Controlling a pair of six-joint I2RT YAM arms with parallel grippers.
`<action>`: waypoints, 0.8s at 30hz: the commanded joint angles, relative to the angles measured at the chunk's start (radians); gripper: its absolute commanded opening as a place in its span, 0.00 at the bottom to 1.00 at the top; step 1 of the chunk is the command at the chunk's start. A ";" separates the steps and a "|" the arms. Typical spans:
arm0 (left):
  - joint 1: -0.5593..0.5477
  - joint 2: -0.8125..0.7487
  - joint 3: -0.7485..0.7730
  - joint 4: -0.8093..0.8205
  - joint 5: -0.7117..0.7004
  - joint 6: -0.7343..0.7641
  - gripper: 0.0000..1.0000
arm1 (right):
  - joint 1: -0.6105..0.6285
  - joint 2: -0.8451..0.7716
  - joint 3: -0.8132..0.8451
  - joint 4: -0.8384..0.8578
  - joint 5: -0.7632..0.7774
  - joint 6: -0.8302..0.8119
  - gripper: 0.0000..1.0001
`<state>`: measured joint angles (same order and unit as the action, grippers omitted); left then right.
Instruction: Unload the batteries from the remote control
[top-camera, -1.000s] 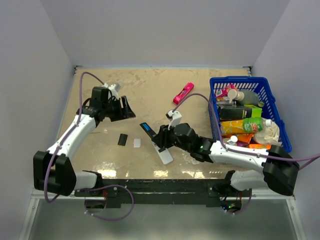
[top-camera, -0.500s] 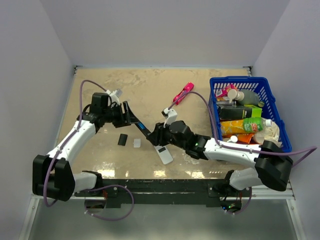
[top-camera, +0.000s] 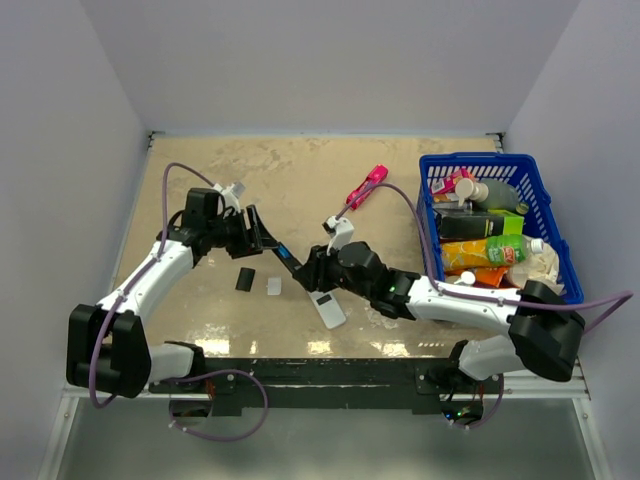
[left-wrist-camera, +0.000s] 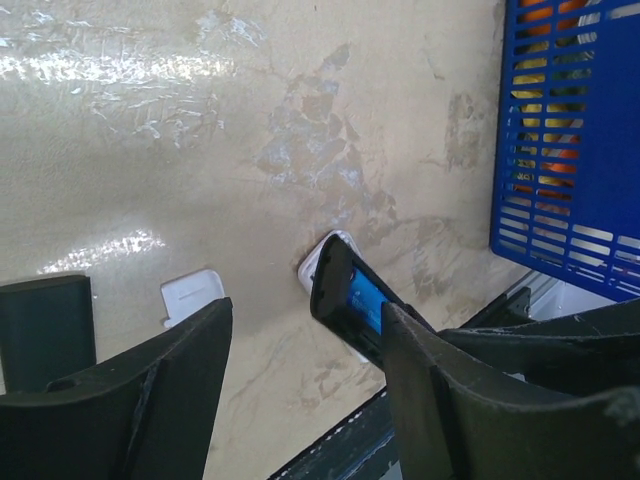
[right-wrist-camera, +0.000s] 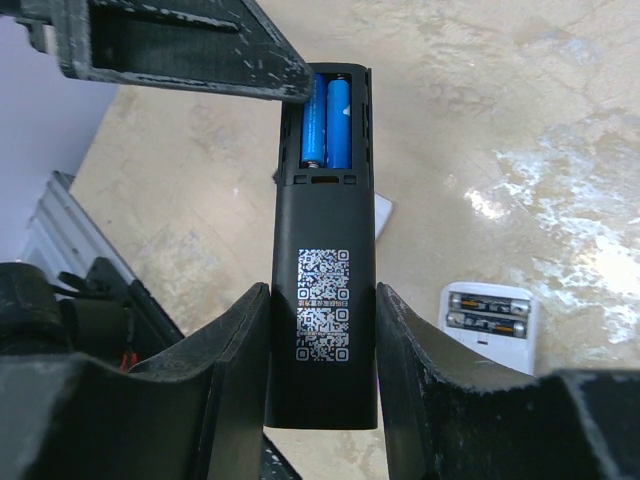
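My right gripper (right-wrist-camera: 323, 300) is shut on the lower half of a black remote control (right-wrist-camera: 324, 250) and holds it above the table. Its back cover is off, and two blue batteries (right-wrist-camera: 327, 122) lie side by side in the open bay. My left gripper (top-camera: 262, 236) stands open right at that battery end; one of its fingers (right-wrist-camera: 170, 45) crosses just above the bay. In the left wrist view the remote's open end (left-wrist-camera: 345, 295) sits close to the inner side of the right finger (left-wrist-camera: 470, 390). A white remote (right-wrist-camera: 487, 312) lies on the table with greyish batteries showing.
A small black cover (top-camera: 245, 279) and a small white cover (top-camera: 274, 286) lie on the table left of the remotes. A blue basket (top-camera: 549, 215) full of bottles and packets stands at the right. A pink item (top-camera: 367, 186) lies at the back centre.
The left gripper has come in from the back left to the black remote's battery end. The right gripper has shifted the remote slightly left toward it. Little moved in the last half second.
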<state>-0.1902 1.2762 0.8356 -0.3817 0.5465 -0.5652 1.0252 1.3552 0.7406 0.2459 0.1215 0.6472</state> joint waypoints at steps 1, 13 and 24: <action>0.006 -0.032 0.022 -0.012 -0.052 0.016 0.66 | -0.004 0.018 0.046 -0.011 0.093 -0.050 0.06; 0.005 -0.156 0.082 -0.155 -0.220 0.205 1.00 | -0.013 0.122 0.147 -0.180 0.257 -0.202 0.07; 0.006 -0.287 -0.043 -0.089 -0.335 0.192 0.99 | -0.079 0.188 0.174 -0.201 0.265 -0.412 0.11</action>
<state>-0.1902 1.0176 0.8032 -0.5045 0.2745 -0.3813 0.9611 1.5494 0.8787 0.0395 0.3485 0.3397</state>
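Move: At the left hand's right finger, about 2 cm back and 3 cm right of the point between its pads, lie the two blue batteries in the black remote's open bay. The right hand holds that remote; the batteries sit roughly 6 cm ahead and 5 cm left of it. On the table, some 12 cm beneath the right hand, the white remote lies 3 cm ahead and 6 cm right, the white cover 6 cm ahead and 6 cm left, the black cover 8 cm ahead and 12 cm left. Backing off from the battery bay, the left hand slides about 5 cm to its left and rises a little, its fingers spreading fully open as the wrist tilts. Meanwhile the right hand keeps its grip and carries the black remote forward and down, some 6 cm each, and nearly 5 cm to the right, tipping its fingers about 30 degrees further towards the table. ##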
